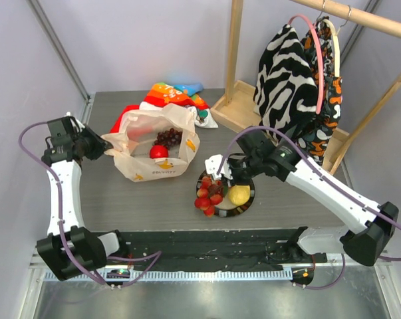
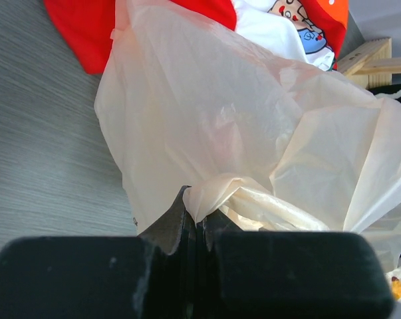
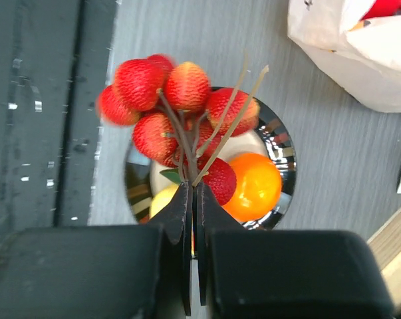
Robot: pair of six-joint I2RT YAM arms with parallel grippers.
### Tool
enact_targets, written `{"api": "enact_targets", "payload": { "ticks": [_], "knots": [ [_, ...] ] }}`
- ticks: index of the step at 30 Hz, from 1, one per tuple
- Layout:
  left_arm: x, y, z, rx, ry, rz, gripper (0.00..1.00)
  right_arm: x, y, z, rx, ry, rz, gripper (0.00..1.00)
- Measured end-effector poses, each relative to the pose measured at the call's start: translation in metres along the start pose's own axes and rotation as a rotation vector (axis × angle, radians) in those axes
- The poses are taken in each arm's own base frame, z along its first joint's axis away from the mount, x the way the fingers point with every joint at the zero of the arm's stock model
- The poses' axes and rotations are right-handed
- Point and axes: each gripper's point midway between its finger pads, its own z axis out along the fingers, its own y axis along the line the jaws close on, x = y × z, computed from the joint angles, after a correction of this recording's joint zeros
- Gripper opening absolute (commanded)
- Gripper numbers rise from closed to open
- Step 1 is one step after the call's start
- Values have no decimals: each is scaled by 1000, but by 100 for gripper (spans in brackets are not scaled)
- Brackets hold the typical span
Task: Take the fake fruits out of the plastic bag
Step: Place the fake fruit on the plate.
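Note:
The cream plastic bag [image 1: 153, 166] stands open at the table's left. A dark grape bunch [image 1: 167, 137] and a red apple [image 1: 159, 152] lie inside it. My left gripper [image 1: 108, 147] is shut on the bag's left rim; in the left wrist view a fold of the bag [image 2: 240, 133] is pinched in that gripper [image 2: 199, 214]. My right gripper [image 3: 194, 189] is shut on the stems of the lychee cluster [image 3: 161, 100], which hangs over a shiny bowl [image 3: 282, 147]. An orange [image 3: 255, 186] and a lemon [image 3: 159, 201] lie in the bowl [image 1: 248, 207].
A red and multicoloured cloth [image 1: 175, 95] lies behind the bag. A wooden clothes rack [image 1: 235, 46] with zebra-patterned garments [image 1: 290, 80] stands at the back right. A black rail [image 1: 207, 239] runs along the table's near edge.

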Motion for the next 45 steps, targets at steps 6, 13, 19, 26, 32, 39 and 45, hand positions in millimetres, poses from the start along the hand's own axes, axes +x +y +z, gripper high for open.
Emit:
{"api": "enact_targets", "payload": {
  "ticks": [6,13,19,26,32,39,45],
  "knots": [
    [7,7,-8,-6,-13,-9,0,3,-19,14,54,-10,-66,1],
    [14,14,-7,-15,0,-30,0,31,-29,31,67,17,-149,1],
    [15,15,-8,-10,1,-36,0,68,-22,52,59,45,-224,9],
    [20,17,-7,-8,15,-41,0,69,-23,51,100,28,-301,43],
    [21,17,-6,-3,21,-43,0,72,-35,45,155,69,-314,53],
    [23,16,-6,1,26,-44,0,64,-45,19,171,112,-292,69],
    [41,14,-15,22,82,-55,0,-15,-81,-49,327,4,-366,78]
  ]
}}
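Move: The right hand already holds the bunch of red fruit by its stems; the plate's middle lies about 3 cm ahead of this hand, 3 cm to its left and 20 cm below. On the plate, the orange is roughly 8 cm ahead and 1 cm left, the lemon 2 cm ahead and 2 cm right; the plastic bag stands some 20 cm ahead and 30 cm left. From the left hand, the plate is about 45 cm right, 10 cm back and 21 cm below. The right hand eases forward about 4 cm over the plate, then sinks some 8 cm to lower the bunch beside the lemon and orange, opens its fingers wide to let go of the stems, and climbs off about 13 cm while drifting a little farther forward, the wrist rolling some 25 degrees along the way. The left hand keeps its pinch on the bag's rim, drawing it back about 3 cm and slightly down. ##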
